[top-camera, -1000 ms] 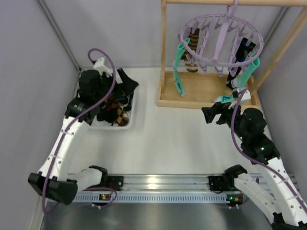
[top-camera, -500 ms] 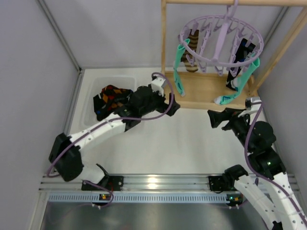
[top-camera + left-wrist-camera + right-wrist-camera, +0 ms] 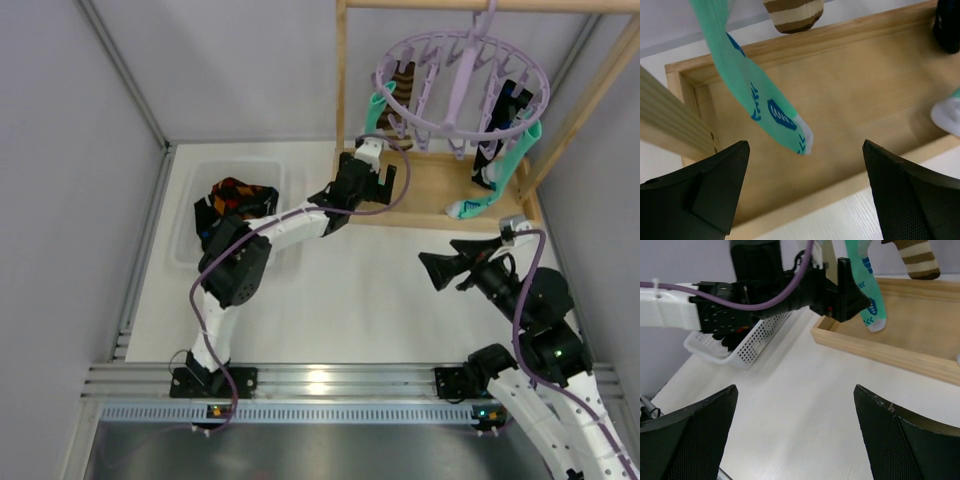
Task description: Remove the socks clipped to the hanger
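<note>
The pale-purple hanger point(image 3: 460, 75) hangs from the wooden rack's top bar. Clipped to it are a mint-green sock point(image 3: 374, 118) on the left, a brown striped sock point(image 3: 403, 80), a dark sock with blue point(image 3: 508, 108) and a second mint-green sock point(image 3: 505, 170) on the right. My left gripper point(image 3: 388, 178) is open just below the left mint sock point(image 3: 755, 95), whose white tip hangs above and between its open jaws point(image 3: 805, 150). My right gripper point(image 3: 437, 255) is open over bare table point(image 3: 795, 395), apart from every sock.
The wooden rack's base tray point(image 3: 430, 195) lies under the hanger, with upright posts point(image 3: 341, 100) at its sides. A white perforated basket point(image 3: 190, 245) at the left holds a black argyle sock point(image 3: 235, 195). Grey walls close in both sides.
My left arm has swung from the basket across to the rack base, under the left mint sock. My right gripper has drawn back from the right mint sock's toe and opened slightly wider.
</note>
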Motion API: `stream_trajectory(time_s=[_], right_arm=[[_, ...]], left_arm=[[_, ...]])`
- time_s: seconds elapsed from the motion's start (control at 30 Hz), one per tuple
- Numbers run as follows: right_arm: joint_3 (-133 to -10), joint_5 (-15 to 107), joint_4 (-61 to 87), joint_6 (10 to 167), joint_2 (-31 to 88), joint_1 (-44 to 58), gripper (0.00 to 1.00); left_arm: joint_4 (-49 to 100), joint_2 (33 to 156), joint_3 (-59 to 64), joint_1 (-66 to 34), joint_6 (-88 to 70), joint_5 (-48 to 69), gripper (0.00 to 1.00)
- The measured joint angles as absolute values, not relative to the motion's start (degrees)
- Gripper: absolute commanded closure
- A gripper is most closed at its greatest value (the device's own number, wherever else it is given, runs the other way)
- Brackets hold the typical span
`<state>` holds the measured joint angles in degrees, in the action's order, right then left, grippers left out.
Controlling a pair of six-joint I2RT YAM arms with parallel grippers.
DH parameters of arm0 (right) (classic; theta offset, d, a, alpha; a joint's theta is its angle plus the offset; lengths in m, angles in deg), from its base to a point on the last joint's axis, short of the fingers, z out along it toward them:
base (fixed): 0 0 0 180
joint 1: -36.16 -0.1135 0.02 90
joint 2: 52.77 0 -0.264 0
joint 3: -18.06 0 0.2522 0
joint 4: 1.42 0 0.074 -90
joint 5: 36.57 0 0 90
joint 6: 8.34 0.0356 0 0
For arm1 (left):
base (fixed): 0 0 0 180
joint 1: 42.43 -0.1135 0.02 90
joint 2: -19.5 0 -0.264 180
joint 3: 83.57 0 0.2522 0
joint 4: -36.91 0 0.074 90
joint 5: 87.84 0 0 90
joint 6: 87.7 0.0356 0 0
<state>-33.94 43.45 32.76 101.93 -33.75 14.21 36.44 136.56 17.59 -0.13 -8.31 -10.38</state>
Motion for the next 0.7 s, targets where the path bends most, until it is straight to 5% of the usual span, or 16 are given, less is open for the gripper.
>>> stream_trajectory(time_s=[0.43,0.53,0.57,0.7], right_arm=[[-29.4,35.6,26.1,105.4,-34.5,14.2,0.08],[-28.5,34.8,24.4,105.9,-33.7,14.2,0.08],[-28.3,34.7,23.9,105.9,-33.5,14.2,0.08],[-27.8,34.5,23.4,105.9,-32.5,14.2,0.08]], left_arm=[[38.0,153.0,29.0,-2.4,-8.0,-16.2,0.15],[39.6,154.4,30.9,-3.0,-8.2,-15.4,0.45],[40.1,154.8,31.5,-3.1,-8.3,-15.3,0.61],[41.4,155.8,33.5,-3.7,-7.9,-13.9,0.88]])
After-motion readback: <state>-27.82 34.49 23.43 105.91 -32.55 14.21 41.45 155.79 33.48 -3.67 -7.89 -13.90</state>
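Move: Ahead of the left hand by about 9 cm, roughly in line with it and some 6 cm lower, hangs the foot of the green sock. The striped sock's middle is some 17 cm ahead, 5 cm to the right and about 8 cm above the left hand; the wooden tray's middle is 8 cm ahead, 15 cm right and 15 cm below. From the right hand the green sock's foot is about 36 cm ahead, 14 cm left and 18 cm down. Reaching about 8 cm forward with open fingers while sinking some 7 cm, the left hand brings them around the green sock's foot over the tray, turning slightly counter-clockwise. Over the last stretch it keeps creeping forward, rises about 1 cm and closes until the fingertips pinch the fabric. The empty, open right hand drifts 3 cm left, turning some 10 degrees counter-clockwise. ##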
